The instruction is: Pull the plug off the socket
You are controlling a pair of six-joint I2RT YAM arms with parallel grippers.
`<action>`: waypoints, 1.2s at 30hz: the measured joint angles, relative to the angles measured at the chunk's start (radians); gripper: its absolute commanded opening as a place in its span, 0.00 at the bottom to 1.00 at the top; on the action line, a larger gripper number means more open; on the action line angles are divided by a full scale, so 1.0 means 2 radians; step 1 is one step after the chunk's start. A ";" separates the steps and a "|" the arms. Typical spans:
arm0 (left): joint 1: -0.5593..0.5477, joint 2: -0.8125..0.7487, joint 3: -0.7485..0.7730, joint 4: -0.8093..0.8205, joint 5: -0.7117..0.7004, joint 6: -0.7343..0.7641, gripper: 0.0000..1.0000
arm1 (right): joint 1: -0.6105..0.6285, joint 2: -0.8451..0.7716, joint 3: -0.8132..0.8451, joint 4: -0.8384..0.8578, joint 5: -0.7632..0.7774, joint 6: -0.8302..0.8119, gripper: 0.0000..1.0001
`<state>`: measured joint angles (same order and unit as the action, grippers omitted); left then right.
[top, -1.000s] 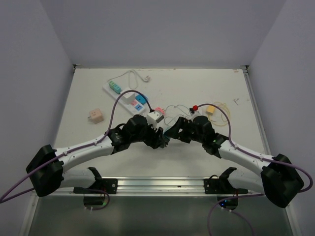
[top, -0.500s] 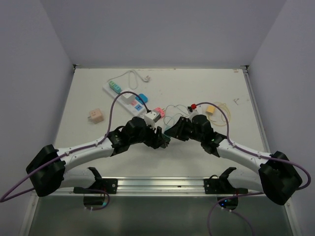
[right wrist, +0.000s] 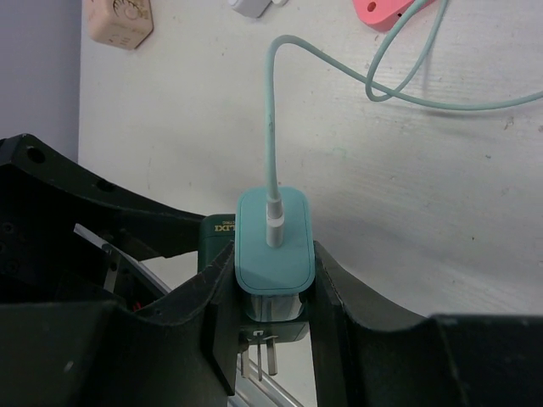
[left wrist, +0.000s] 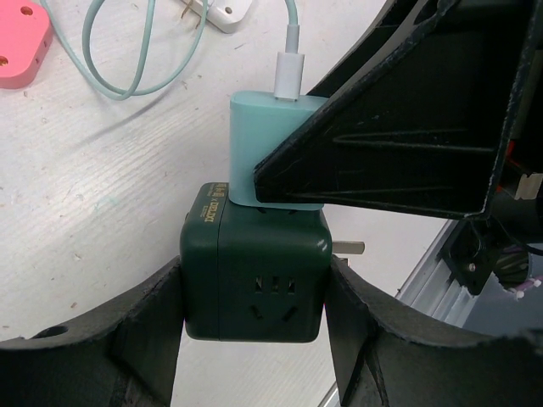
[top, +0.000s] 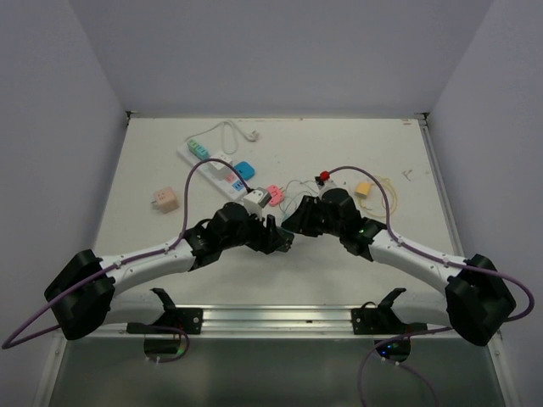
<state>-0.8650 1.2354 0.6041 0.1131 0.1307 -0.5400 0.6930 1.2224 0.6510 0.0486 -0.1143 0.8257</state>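
Observation:
A teal plug (right wrist: 273,242) with a pale teal cable (right wrist: 271,110) sits pressed against the top face of a dark green cube adapter (left wrist: 254,288). My left gripper (left wrist: 254,297) is shut on that green cube, one finger on each side face. My right gripper (right wrist: 273,288) is shut on the teal plug (left wrist: 263,136), its fingers clamping the plug's two long sides. Both grippers meet just above the table at centre, left gripper (top: 284,240) and right gripper (top: 294,224). The socket (top: 216,165) is the green cube; a long white power strip with coloured faces lies at the back left, away from both grippers.
A peach cube (top: 163,199) lies at the left. A white cube (top: 259,200) and a pink adapter (top: 273,192) sit just behind the grippers. Loose cables, a red piece (top: 323,177) and a yellow piece (top: 363,189) lie at the back right. A metal rail (top: 280,318) runs along the near edge.
My right gripper has shut on the teal plug and its arm has shifted a little left and toward the back. The left gripper has kept its hold on the green cube.

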 measured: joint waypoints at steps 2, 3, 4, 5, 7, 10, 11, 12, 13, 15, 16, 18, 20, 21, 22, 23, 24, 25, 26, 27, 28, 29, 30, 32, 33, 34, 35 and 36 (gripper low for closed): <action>0.000 0.000 0.000 0.001 -0.001 -0.002 0.00 | 0.000 0.003 0.008 -0.010 0.002 -0.006 0.00; 0.000 0.001 0.000 0.001 -0.001 -0.005 0.00 | 0.000 0.005 0.013 -0.017 0.002 -0.011 0.00; 0.000 0.001 0.000 0.001 -0.002 -0.008 0.00 | 0.000 0.008 0.019 -0.022 0.003 -0.014 0.00; 0.000 0.002 0.000 0.002 -0.003 -0.010 0.00 | 0.000 0.010 0.024 -0.026 0.004 -0.018 0.00; 0.000 0.002 0.000 0.005 -0.005 -0.012 0.00 | -0.001 0.012 0.031 -0.036 0.006 -0.025 0.00; -0.001 0.002 0.000 0.011 -0.006 -0.014 0.00 | -0.007 0.012 0.042 -0.050 0.005 -0.030 0.00; -0.001 0.002 0.000 0.016 -0.008 -0.014 0.00 | -0.011 0.012 0.045 -0.052 0.002 -0.031 0.00; -0.001 0.002 0.000 0.020 -0.010 -0.014 0.00 | -0.016 0.012 0.047 -0.052 -0.003 -0.031 0.00; -0.002 0.003 0.000 0.024 -0.012 -0.015 0.00 | -0.019 0.012 0.049 -0.053 -0.006 -0.031 0.00; -0.002 0.004 0.000 0.031 -0.016 -0.016 0.00 | -0.024 0.012 0.052 -0.055 -0.010 -0.034 0.00; -0.003 0.005 0.000 0.033 -0.017 -0.018 0.00 | -0.027 0.011 0.053 -0.057 -0.012 -0.035 0.00; -0.004 0.006 0.000 0.037 -0.019 -0.022 0.00 | -0.030 0.011 0.055 -0.060 -0.016 -0.038 0.00; -0.004 0.006 -0.001 0.042 -0.019 -0.024 0.00 | -0.033 0.009 0.056 -0.060 -0.018 -0.040 0.00; -0.004 0.006 -0.001 0.043 -0.019 -0.026 0.00 | -0.034 0.008 0.056 -0.060 -0.018 -0.041 0.00; -0.004 0.006 -0.002 0.045 -0.019 -0.026 0.00 | -0.035 0.007 0.056 -0.060 -0.018 -0.042 0.00; -0.005 0.006 -0.002 0.047 -0.019 -0.027 0.00 | -0.036 0.006 0.056 -0.059 -0.018 -0.042 0.00; -0.005 0.006 -0.002 0.040 -0.013 -0.026 0.00 | -0.038 0.005 0.056 -0.052 -0.005 -0.045 0.00; -0.009 0.004 -0.008 0.020 0.004 -0.026 0.00 | -0.047 0.005 0.060 -0.041 0.022 -0.050 0.00; -0.020 0.005 -0.017 -0.002 0.021 -0.026 0.00 | -0.065 0.005 0.067 -0.027 0.049 -0.055 0.00; -0.028 0.006 -0.025 -0.020 0.034 -0.026 0.00 | -0.085 0.005 0.074 -0.012 0.076 -0.059 0.00; -0.037 0.008 -0.035 -0.040 0.050 -0.027 0.00 | -0.101 0.003 0.082 0.001 0.102 -0.062 0.00; -0.043 0.009 -0.044 -0.059 0.062 -0.027 0.00 | -0.114 0.000 0.089 0.012 0.121 -0.066 0.00; -0.045 0.008 -0.048 -0.065 0.076 -0.034 0.00 | -0.121 -0.004 0.093 0.023 0.137 -0.068 0.00; -0.047 -0.001 -0.049 -0.075 0.080 -0.035 0.00 | -0.124 -0.011 0.098 0.037 0.153 -0.073 0.00; -0.047 -0.008 -0.049 -0.082 0.080 -0.035 0.00 | -0.124 -0.012 0.099 0.043 0.154 -0.075 0.00; -0.047 -0.015 -0.049 -0.091 0.076 -0.035 0.00 | -0.124 -0.012 0.100 0.046 0.154 -0.077 0.00; -0.047 -0.022 -0.049 -0.098 0.074 -0.035 0.00 | -0.124 -0.012 0.100 0.047 0.153 -0.077 0.00; -0.047 -0.033 -0.049 -0.108 0.069 -0.035 0.00 | -0.124 -0.012 0.100 0.047 0.152 -0.078 0.00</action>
<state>-0.9581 1.1694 0.5064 -0.1036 0.2687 -0.6106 0.4446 1.1992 0.8505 0.1417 0.1902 0.6693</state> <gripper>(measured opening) 0.629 0.349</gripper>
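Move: The left gripper already holds the dark green socket, with the mint plug seated in it some 3 cm ahead, 2 cm to the right and 3 cm above that hand. The right gripper already holds the plug, so the socket lies about 3 cm back, 2 cm left and 3 cm below it. From the right hand, the pink plug lies 7 cm ahead and 5 cm left, the white adapter 5 cm ahead and 9 cm right, both some 12 cm lower. Keep both grips and pull firmly with the right gripper, creeping forward, up and right about 4 cm while the left holds back on the socket and is drawn slightly after it. As the plug frees, let the right spring some 10 cm forward, with nearly as much up and right, turning clockwise and tipping up; let the left recoil about 10 cm back and 6 cm down. ##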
